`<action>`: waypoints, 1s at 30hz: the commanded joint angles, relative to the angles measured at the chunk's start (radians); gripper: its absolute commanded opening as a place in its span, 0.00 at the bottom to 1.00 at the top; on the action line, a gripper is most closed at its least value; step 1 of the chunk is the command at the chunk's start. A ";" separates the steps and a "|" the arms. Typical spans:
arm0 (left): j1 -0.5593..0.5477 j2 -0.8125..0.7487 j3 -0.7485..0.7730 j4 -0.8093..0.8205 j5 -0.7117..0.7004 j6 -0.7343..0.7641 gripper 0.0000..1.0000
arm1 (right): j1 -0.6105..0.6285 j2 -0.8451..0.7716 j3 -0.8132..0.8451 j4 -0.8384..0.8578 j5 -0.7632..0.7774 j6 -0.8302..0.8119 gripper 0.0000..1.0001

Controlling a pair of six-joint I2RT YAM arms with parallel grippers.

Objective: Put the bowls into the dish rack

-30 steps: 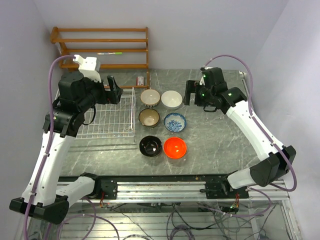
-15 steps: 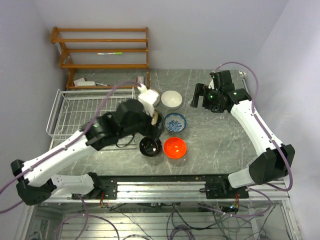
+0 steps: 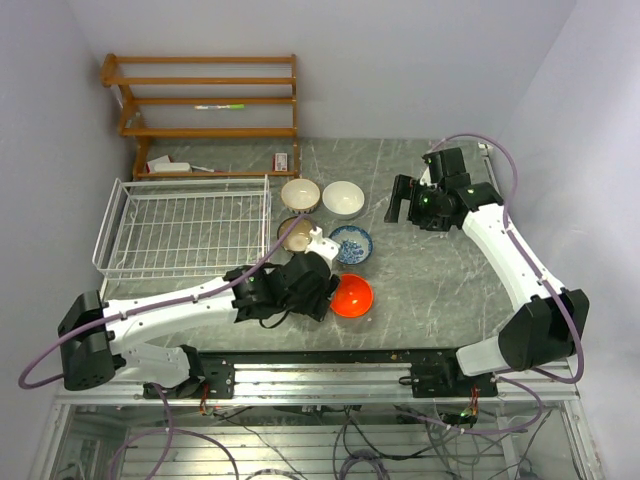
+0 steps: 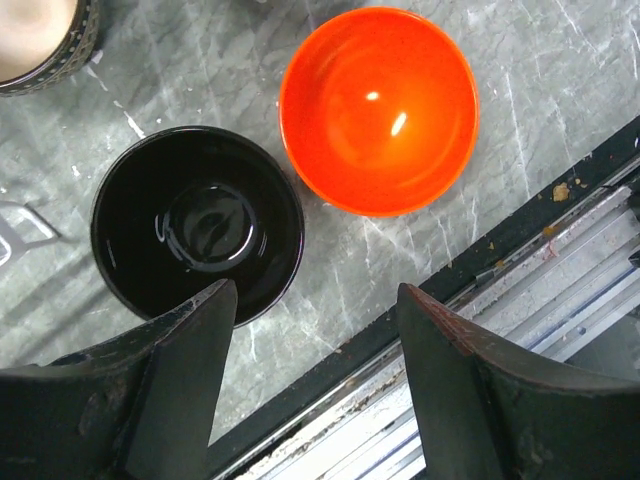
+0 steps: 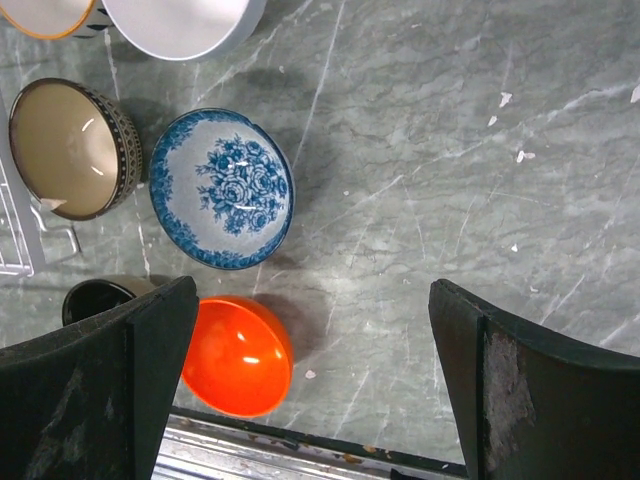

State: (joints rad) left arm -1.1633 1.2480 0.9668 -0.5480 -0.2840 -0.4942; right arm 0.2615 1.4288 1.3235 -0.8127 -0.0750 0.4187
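Six bowls stand in two columns to the right of the white wire dish rack [image 3: 110, 215], which holds none of them. They are cream with a brown rim [image 3: 300, 194], white [image 3: 343, 198], brownish-tan [image 3: 294, 236], blue-and-white [image 3: 351, 244] and orange [image 3: 353, 296]; the black bowl [image 4: 198, 222] is hidden under my left arm in the top view. My left gripper [image 4: 315, 290] hangs open over the black bowl's near rim, one finger above that rim, the other over the table edge. My right gripper [image 5: 312, 290] is open and high above bare table, right of the blue-and-white bowl [image 5: 222, 187].
A wooden slatted shelf [image 3: 200, 95] stands at the back left, with a small white object [image 3: 175, 166] and a small box [image 3: 283, 160] at its foot. The metal rail [image 3: 330, 370] runs along the table's front edge, close to the orange bowl [image 4: 378, 110].
My left arm has swung from above the rack down to the black bowl at the front, and its jaws have narrowed a little. My right arm has drifted slightly right.
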 commanded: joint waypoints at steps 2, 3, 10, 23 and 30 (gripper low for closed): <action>-0.007 0.015 -0.080 0.162 0.023 -0.009 0.75 | -0.013 -0.027 -0.028 0.016 -0.014 -0.006 1.00; -0.007 0.015 -0.098 0.184 0.030 -0.002 0.74 | -0.015 -0.028 -0.032 0.018 -0.016 -0.006 1.00; -0.007 0.046 -0.171 0.286 0.073 0.048 0.68 | -0.023 -0.020 -0.034 0.017 -0.019 -0.013 1.00; -0.007 0.143 -0.220 0.356 0.029 0.070 0.57 | -0.038 -0.004 -0.038 0.017 -0.038 -0.019 1.00; -0.007 0.145 -0.243 0.354 -0.013 0.068 0.46 | -0.045 0.001 -0.029 0.014 -0.035 -0.026 0.99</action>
State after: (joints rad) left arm -1.1667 1.3941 0.7391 -0.2321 -0.2634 -0.4259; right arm 0.2268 1.4258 1.2881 -0.8120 -0.1066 0.4072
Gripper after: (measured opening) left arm 0.490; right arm 0.995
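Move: The black bowl's middle lies about 4 cm ahead and 4 cm left of the left hand and some 12 cm below it, so its near right rim is roughly under the fingers. The orange bowl is about 3 cm ahead and 9 cm right; the blue-patterned bowl 16 cm ahead and 9 cm right; the brown bowl 19 cm ahead and 5 cm left, all about as low. From the right hand the black bowl is roughly 18 cm back, 22 cm left and 16 cm below. The left hand sinks almost straight down, about 9 cm, quick at first and then slower, onto the near right rim of the black bowl, with the fingers still slanting forward and to the right and turning barely 5 degrees. On the way the fingers draw in from about three-quarters open to half open, ending astride the rim with one over the bowl's inside and the other in the gap outside it on the near right, not yet pinching. ##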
